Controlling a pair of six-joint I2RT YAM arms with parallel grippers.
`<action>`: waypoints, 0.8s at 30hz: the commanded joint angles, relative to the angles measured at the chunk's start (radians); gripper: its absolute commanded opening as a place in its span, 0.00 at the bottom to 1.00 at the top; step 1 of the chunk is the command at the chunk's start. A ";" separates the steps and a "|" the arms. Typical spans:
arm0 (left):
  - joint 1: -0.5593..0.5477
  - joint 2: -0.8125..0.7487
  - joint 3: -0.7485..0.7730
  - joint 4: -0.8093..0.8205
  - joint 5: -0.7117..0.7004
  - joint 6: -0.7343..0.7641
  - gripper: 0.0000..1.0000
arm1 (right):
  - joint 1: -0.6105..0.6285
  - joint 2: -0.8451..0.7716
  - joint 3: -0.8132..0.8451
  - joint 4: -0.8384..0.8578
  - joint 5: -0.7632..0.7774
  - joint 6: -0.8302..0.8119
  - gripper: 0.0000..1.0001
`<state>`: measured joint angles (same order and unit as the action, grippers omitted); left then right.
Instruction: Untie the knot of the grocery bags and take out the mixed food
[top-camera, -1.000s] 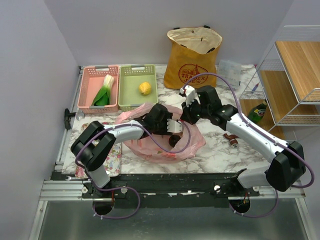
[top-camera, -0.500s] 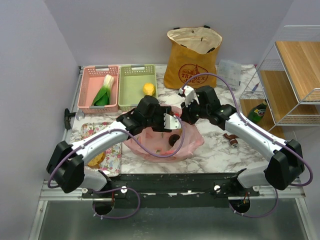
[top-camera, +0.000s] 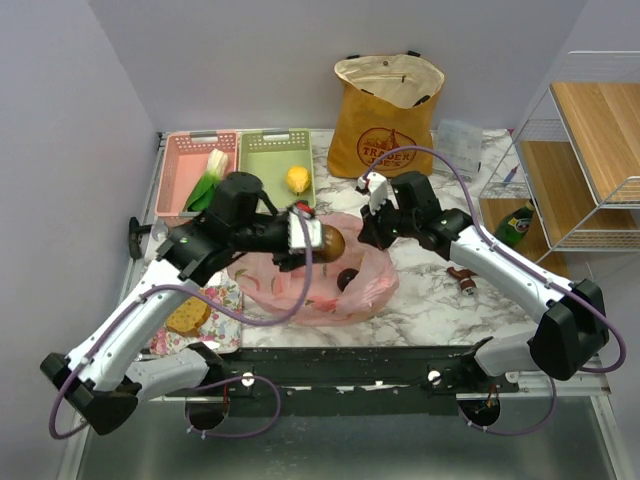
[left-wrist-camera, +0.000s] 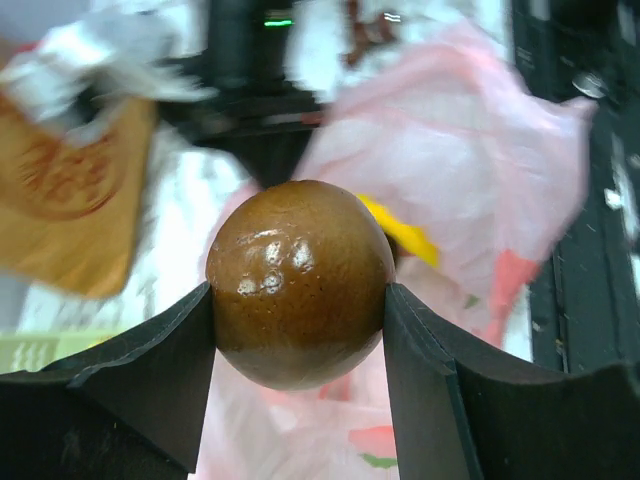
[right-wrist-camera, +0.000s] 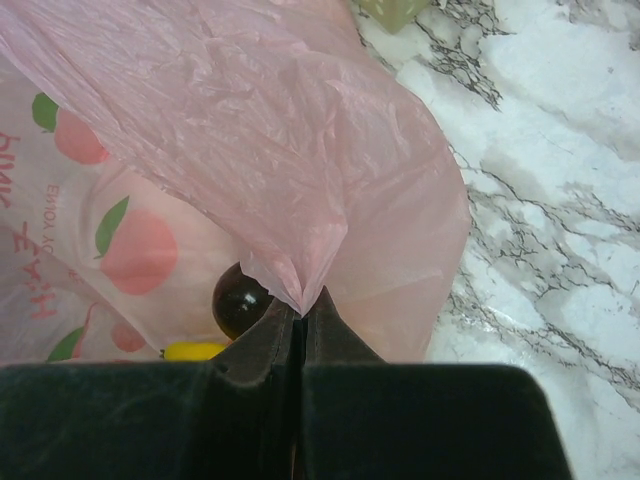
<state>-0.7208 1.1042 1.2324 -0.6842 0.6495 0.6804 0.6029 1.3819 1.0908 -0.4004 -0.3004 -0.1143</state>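
My left gripper (top-camera: 318, 238) is shut on a glossy brown onion (left-wrist-camera: 300, 280), held in the air above the pink grocery bag (top-camera: 300, 292). Its two pads press the onion's sides. My right gripper (right-wrist-camera: 300, 315) is shut on a pinched fold of the pink bag's rim (right-wrist-camera: 290, 270) and holds it up at the bag's right side (top-camera: 368, 238). A dark round fruit (right-wrist-camera: 238, 297) and a yellow piece (right-wrist-camera: 195, 351) lie inside the bag. The mustard-yellow tote (top-camera: 385, 115) stands upright at the back. A leek (top-camera: 205, 182) lies in the pink basket, a lemon (top-camera: 295, 179) in the green one.
A pink basket (top-camera: 180, 150) and a green basket (top-camera: 262, 150) sit at the back left. A bread slice (top-camera: 187, 316) rests on a floral tray at the front left. A wire shelf rack (top-camera: 590, 150), a green bottle (top-camera: 514, 225) and a small reddish item (top-camera: 465, 280) are on the right.
My left gripper has risen out of the pink bag with the brown onion and swung left, its arm stretching out. The right gripper has kept its grip on the bag's rim.
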 joint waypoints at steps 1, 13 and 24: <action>0.248 -0.035 0.090 0.029 0.041 -0.276 0.30 | 0.005 -0.010 0.014 0.014 -0.038 -0.028 0.01; 0.810 0.308 0.240 0.130 -0.314 -0.356 0.31 | 0.005 0.103 0.194 0.007 0.012 -0.137 0.01; 0.940 0.706 0.468 0.155 -0.409 -0.310 0.36 | 0.004 0.181 0.329 -0.020 0.037 -0.217 0.01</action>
<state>0.2104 1.7287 1.6180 -0.5453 0.2924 0.3477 0.6029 1.5475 1.3735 -0.4057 -0.2951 -0.2829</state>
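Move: My left hand already holds the brown onion. The pink basket for it is centred about 38 cm ahead, 35 cm to the left and 24 cm below, with the leek inside; the green basket is level with it but only some 13 cm left of my hand. The dark ball in the bag sits roughly 10 cm ahead, 6 cm right. From my right hand, the dark ball is 5 cm left and 13 below, the pink basket 28 ahead, 46 left. I swing my left hand some 45 cm forward and left, away from the grocery bag to the pink basket, first rising about 6 cm, then sinking past the starting height, turning counter-clockwise while the fingers keep the onion. After a brief hold, my right hand, still pinching the bag's rim, draws it forward and up, with a small tilt upward. ##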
